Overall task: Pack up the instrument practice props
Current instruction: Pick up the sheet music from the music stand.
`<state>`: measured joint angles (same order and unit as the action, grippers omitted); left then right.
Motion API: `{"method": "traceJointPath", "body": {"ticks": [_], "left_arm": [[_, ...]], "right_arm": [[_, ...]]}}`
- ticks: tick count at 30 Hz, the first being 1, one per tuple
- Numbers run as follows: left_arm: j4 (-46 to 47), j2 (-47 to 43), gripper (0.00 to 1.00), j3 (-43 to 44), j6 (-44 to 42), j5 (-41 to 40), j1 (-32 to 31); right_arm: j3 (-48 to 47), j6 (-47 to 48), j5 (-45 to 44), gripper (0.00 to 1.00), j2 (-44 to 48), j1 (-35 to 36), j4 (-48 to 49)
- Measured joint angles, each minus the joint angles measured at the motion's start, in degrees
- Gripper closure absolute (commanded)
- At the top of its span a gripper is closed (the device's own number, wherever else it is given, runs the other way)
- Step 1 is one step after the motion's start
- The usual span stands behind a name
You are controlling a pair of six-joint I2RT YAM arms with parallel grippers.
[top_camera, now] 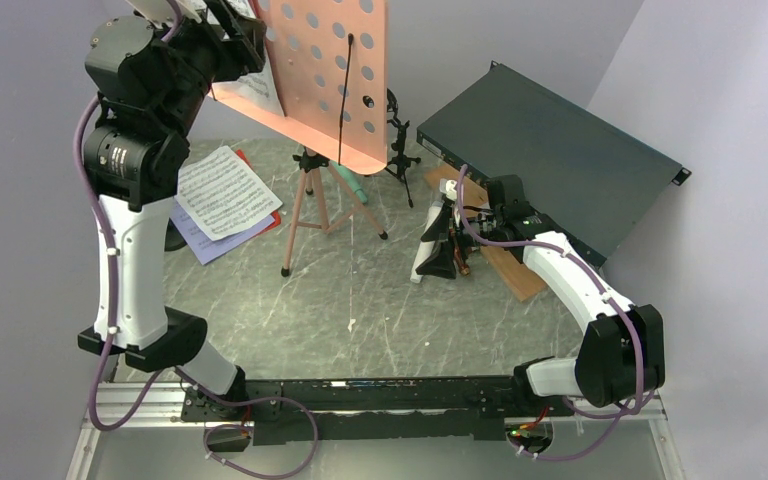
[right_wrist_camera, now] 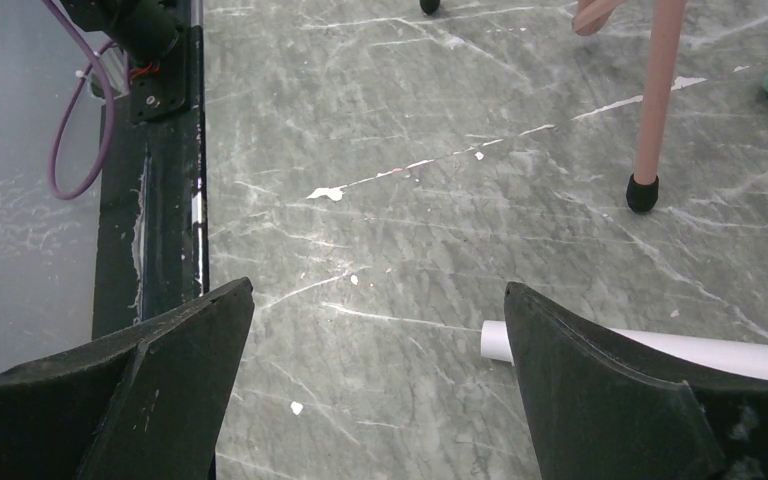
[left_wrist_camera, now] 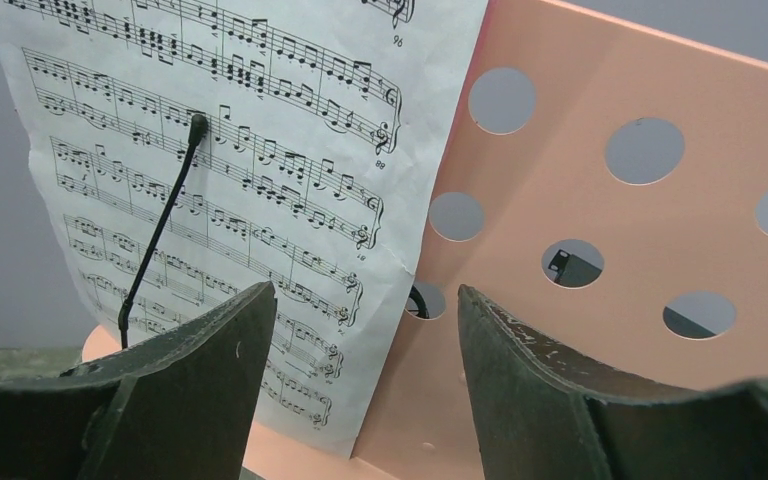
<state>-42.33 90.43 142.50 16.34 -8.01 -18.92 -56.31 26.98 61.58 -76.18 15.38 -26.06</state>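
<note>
The pink perforated music stand (top_camera: 325,70) rises on its tripod legs (top_camera: 305,210) at the back of the table. My left gripper (top_camera: 235,45) is raised at the stand's left side. In the left wrist view it (left_wrist_camera: 365,300) is open, its jaws straddling the lower right edge of a white sheet-music page (left_wrist_camera: 240,150) that leans on the pink desk (left_wrist_camera: 610,220). More pages (top_camera: 222,190), white over red and lavender, lie on the table. My right gripper (right_wrist_camera: 378,300) hangs open over bare table, a white microphone (right_wrist_camera: 495,340) beside its right finger. A green microphone (top_camera: 355,185) lies behind the tripod.
A large dark green box (top_camera: 550,160) fills the back right, with a brown wooden board (top_camera: 505,265) in front of it. A black microphone mount (top_camera: 398,145) stands beside the stand. A thin black retaining wire (left_wrist_camera: 160,230) crosses the page. The arms' rail (right_wrist_camera: 150,200) runs along the near edge.
</note>
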Motion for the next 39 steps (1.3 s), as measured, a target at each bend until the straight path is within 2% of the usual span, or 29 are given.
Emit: {"method": "traceJointPath", "body": {"ticks": [5, 10, 25, 30, 33, 39], "left_arm": [[0.7, 0.6, 0.33, 0.0, 0.5, 0.0, 0.0], [3.1, 0.6, 0.43, 0.0, 0.5, -0.9, 0.0], [6.2, 1.2, 0.43, -0.7, 0.1, -2.4, 0.0], [6.6, 1.6, 0.57, -0.8, -0.8, -3.1, 0.0], [7.0, 1.6, 0.58, -1.1, -1.0, -3.5, 0.0], [7.6, 1.6, 0.67, -2.6, -1.7, -4.0, 0.0]], "right_arm": [[0.0, 0.0, 0.0, 0.01, 0.0, 0.0, 0.0], [0.0, 0.0, 0.0, 0.01, 0.0, 0.0, 0.0], [0.0, 0.0, 0.1, 0.01, 0.0, 0.0, 0.0], [0.0, 0.0, 0.2, 0.01, 0.0, 0.0, 0.0], [0.0, 0.0, 0.2, 0.01, 0.0, 0.0, 0.0], [0.0, 0.0, 0.2, 0.01, 0.0, 0.0, 0.0]]}}
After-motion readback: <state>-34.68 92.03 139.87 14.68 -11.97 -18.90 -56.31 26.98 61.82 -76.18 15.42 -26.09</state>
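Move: The left hand faces the music stand, its open fingers near the sheet music's right edge, roughly 5 cm ahead and 2 cm to the right. The sheet's middle is about 8 cm ahead, 7 cm left and 6 cm up; the black page holder lies some 8 cm ahead, 10 cm left and 3 cm up, the stand desk's middle 4 cm ahead, 11 cm right and 6 cm up. From the right hand, the sheet lies about 20 cm ahead, 40 cm left and 46 cm above. The left fingers come onto the sheet music's right edge and begin to gather it, the right fingertip meeting the edge from the stand's bare side. The hand first rises about 1.5 cm, then eases forward some 2 cm towards the stand, dipping slightly at the end; its fingers tip up a few degrees and close from nearly three-quarters open to a bit over a third. ##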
